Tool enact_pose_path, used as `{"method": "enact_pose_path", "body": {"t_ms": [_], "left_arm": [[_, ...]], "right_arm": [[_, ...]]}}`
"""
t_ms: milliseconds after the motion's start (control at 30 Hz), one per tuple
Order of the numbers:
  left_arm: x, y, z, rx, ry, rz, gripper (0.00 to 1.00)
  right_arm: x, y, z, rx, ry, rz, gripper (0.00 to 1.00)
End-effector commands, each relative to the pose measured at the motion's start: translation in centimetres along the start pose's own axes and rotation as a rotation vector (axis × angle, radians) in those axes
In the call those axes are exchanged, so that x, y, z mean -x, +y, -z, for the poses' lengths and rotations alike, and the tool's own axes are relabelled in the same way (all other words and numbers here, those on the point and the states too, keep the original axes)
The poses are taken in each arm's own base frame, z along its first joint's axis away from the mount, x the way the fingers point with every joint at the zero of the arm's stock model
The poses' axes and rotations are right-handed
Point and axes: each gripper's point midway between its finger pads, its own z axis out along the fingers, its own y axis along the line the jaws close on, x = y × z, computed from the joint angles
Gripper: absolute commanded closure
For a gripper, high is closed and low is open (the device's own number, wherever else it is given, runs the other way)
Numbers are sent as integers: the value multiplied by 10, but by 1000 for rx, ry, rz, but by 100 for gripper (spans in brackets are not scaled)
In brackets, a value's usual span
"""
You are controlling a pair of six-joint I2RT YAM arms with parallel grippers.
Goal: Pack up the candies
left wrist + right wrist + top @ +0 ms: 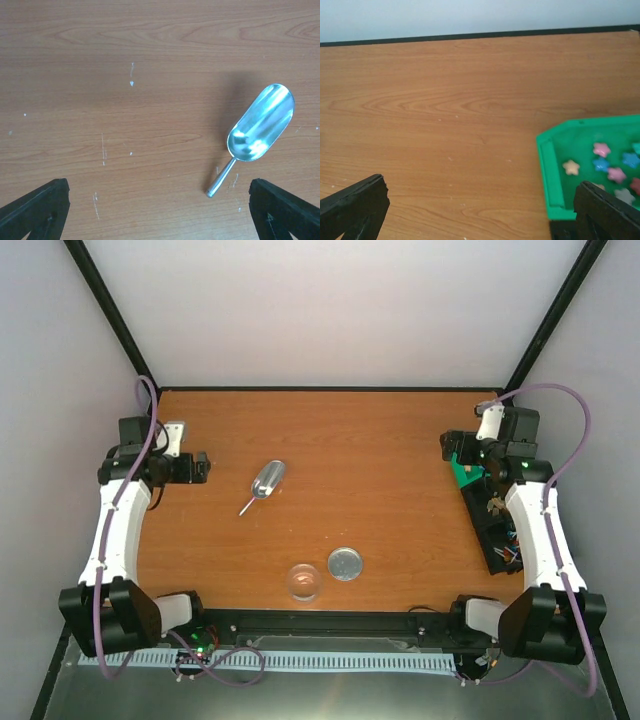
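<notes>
The candies [601, 149] are tiny stars in pink, blue and pale colours, lying in a green tray [555, 165] at the lower right of the right wrist view. My right gripper [481, 184] hangs open over bare wood just left of that tray, beside the green tray [463, 472] at the table's right edge. My left gripper [157, 187] is open too, nothing between its fingers, with a metal scoop [260, 125] lying just ahead on its right. From above, the left gripper [200, 468] sits left of the scoop [268, 480].
A round silver lid [344, 563] and a clear glass jar [304, 581] stand near the front edge in the middle. A black tray [495, 530] with small bits runs along the right edge under the right arm. Black frame posts rise at the back corners.
</notes>
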Motion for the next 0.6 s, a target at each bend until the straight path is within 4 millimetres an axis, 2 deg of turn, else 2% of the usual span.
{"method": "enact_pose_path", "body": {"t_ms": [0, 133, 300, 467, 567], "left_arm": [[10, -1, 10, 24, -101, 24, 0], [13, 3, 18, 65, -166, 68, 0], [23, 2, 29, 66, -232, 102, 0], [30, 8, 32, 98, -220, 131, 0], [29, 15, 26, 130, -194, 151, 0]], "right_arm": [[-19, -26, 17, -132, 61, -49, 0], [-31, -63, 28, -259, 112, -162, 0], [-63, -107, 30, -342, 206, -369, 0], [-93, -142, 22, -426, 288, -531, 0], [-98, -156, 14, -463, 291, -584, 0]]}}
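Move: The ice-pop candies in the black tray lie about 13 cm to the right hand's right, some 2 cm ahead and 24 cm below. The green tray of star candies is about 13 cm ahead and 10 cm to the right; the coloured pieces farther back in the black tray are roughly 12 cm back and 15 cm right, both at table height. From the left hand the ice-pops lie about 75 cm to the right, 6 cm ahead and 20 cm down. Rightward and down, gathering speed, the open right hand swings some 13 cm across and about 9 cm lower, drawing back 5 cm as well, towards the ice-pop candies behind the green tray. Its wrist turns clockwise about 30 degrees and tips the fingers more steeply down, without touching anything. The left hand, open and empty, rises about 2 cm and tilts up slightly while turning counter-clockwise. ##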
